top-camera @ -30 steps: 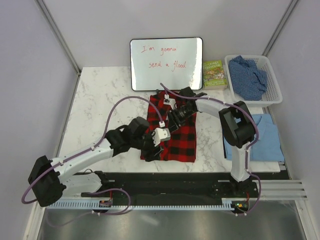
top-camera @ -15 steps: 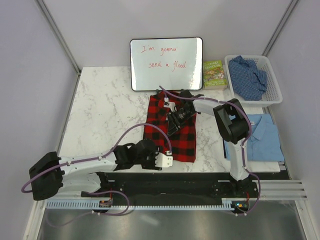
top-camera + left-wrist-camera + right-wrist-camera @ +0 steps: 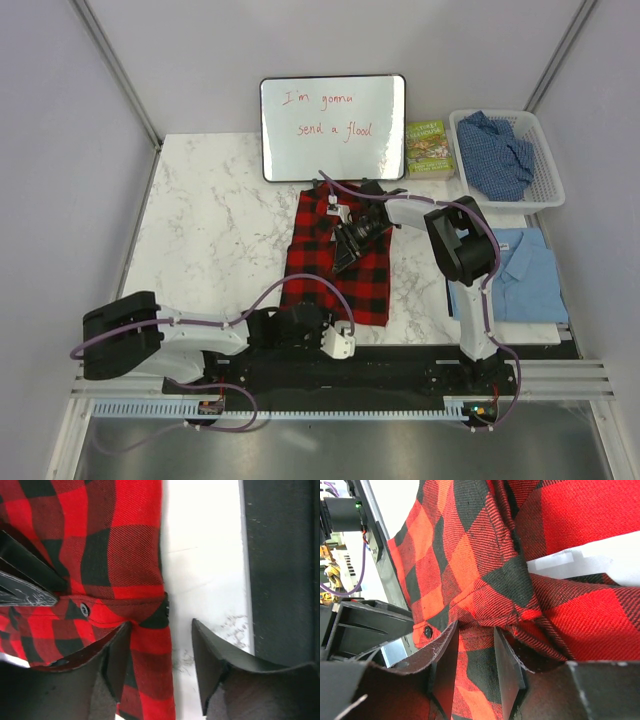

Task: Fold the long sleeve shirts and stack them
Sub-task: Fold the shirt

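Note:
The red-and-black checked flannel shirt [image 3: 325,262] lies folded lengthwise mid-table. My right gripper [image 3: 348,246] presses down on its middle, part open over a bunched fold of the flannel [image 3: 480,630] that wrinkles between its fingers [image 3: 445,665]. At the flannel's near hem, my left gripper [image 3: 338,340] is open. It straddles the hem's edge strip [image 3: 152,650], with bare marble on the right side of the gap. A light blue collared shirt [image 3: 527,270] lies folded at the right. A darker blue speckled shirt [image 3: 495,152] sits crumpled in a white basket [image 3: 548,190].
A whiteboard [image 3: 333,127] with red writing stands at the back, with a book [image 3: 429,148] beside it. The black base rail [image 3: 400,365] runs along the near edge, just behind my left gripper. Grey walls close in on both sides.
My left arm lowered to the flannel's near hem, and its jaws narrowed slightly. The flannel kept about the same outline. My right gripper stayed on the cloth.

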`<state>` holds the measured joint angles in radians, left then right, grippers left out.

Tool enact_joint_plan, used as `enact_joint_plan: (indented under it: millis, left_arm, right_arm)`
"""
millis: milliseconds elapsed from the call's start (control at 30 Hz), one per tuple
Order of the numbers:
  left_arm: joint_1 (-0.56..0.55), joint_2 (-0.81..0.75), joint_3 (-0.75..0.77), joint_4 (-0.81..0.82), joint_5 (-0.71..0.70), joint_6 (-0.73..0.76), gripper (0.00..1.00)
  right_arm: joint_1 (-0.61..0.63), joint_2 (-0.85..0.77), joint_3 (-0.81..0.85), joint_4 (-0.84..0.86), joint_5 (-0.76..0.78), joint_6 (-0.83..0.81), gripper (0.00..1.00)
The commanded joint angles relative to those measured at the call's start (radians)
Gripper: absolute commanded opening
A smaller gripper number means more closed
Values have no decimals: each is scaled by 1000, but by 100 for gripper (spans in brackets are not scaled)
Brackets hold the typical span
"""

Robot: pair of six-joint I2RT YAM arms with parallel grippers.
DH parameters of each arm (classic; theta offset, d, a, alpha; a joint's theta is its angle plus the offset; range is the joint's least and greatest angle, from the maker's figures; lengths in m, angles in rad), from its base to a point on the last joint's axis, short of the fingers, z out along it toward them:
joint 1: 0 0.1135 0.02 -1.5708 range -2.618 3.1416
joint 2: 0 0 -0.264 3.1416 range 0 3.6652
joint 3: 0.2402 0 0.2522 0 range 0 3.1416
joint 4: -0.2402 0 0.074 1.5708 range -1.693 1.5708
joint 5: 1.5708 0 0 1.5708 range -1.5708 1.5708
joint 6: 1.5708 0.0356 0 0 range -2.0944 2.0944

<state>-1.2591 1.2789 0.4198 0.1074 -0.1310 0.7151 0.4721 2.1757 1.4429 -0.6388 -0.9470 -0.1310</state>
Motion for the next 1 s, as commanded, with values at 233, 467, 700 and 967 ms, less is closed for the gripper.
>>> enact_joint_plan:
  millis: [233, 467, 700, 967]
  left_arm:
    - [-29, 51, 25, 33, -47, 86, 16]
    - [-121, -134, 197, -474, 103, -84, 2]
    - [-146, -210, 373, -745, 264, -243, 2]
    - [-30, -110, 624, -897, 384, -246, 2]
  right_arm:
    - [36, 21, -93, 70, 50, -45, 42]
    - [82, -117, -209, 99, -14, -9, 48]
    - [62, -266, -60, -48, 54, -70, 82]
    - [-58, -93, 266, -196, 158, -202, 98]
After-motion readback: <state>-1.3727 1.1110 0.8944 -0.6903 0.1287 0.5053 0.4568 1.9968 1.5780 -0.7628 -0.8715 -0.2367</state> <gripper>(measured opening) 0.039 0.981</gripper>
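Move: At the red-checked shirt's near edge, the left hand has the cloth edge about 1 cm ahead, some 1 cm lower and level sideways, already between its open fingers; the table edge runs roughly 4 cm behind. The right hand's part-open fingertips already rest on the shirt, whose far edge lies about 16 cm ahead, 1 cm right, and its near edge 11 cm back; the white patch is about 6 cm straight ahead. Closing on the near edge after nudging about 1 cm forward, the left fingers pinch it, then draw back some 9 cm while lifting 10, tipping steeper downwards. The right hand rides back some 6 cm on the cloth, then opens wide, comes free and sweeps forward about 10 cm and up towards the far edge. ##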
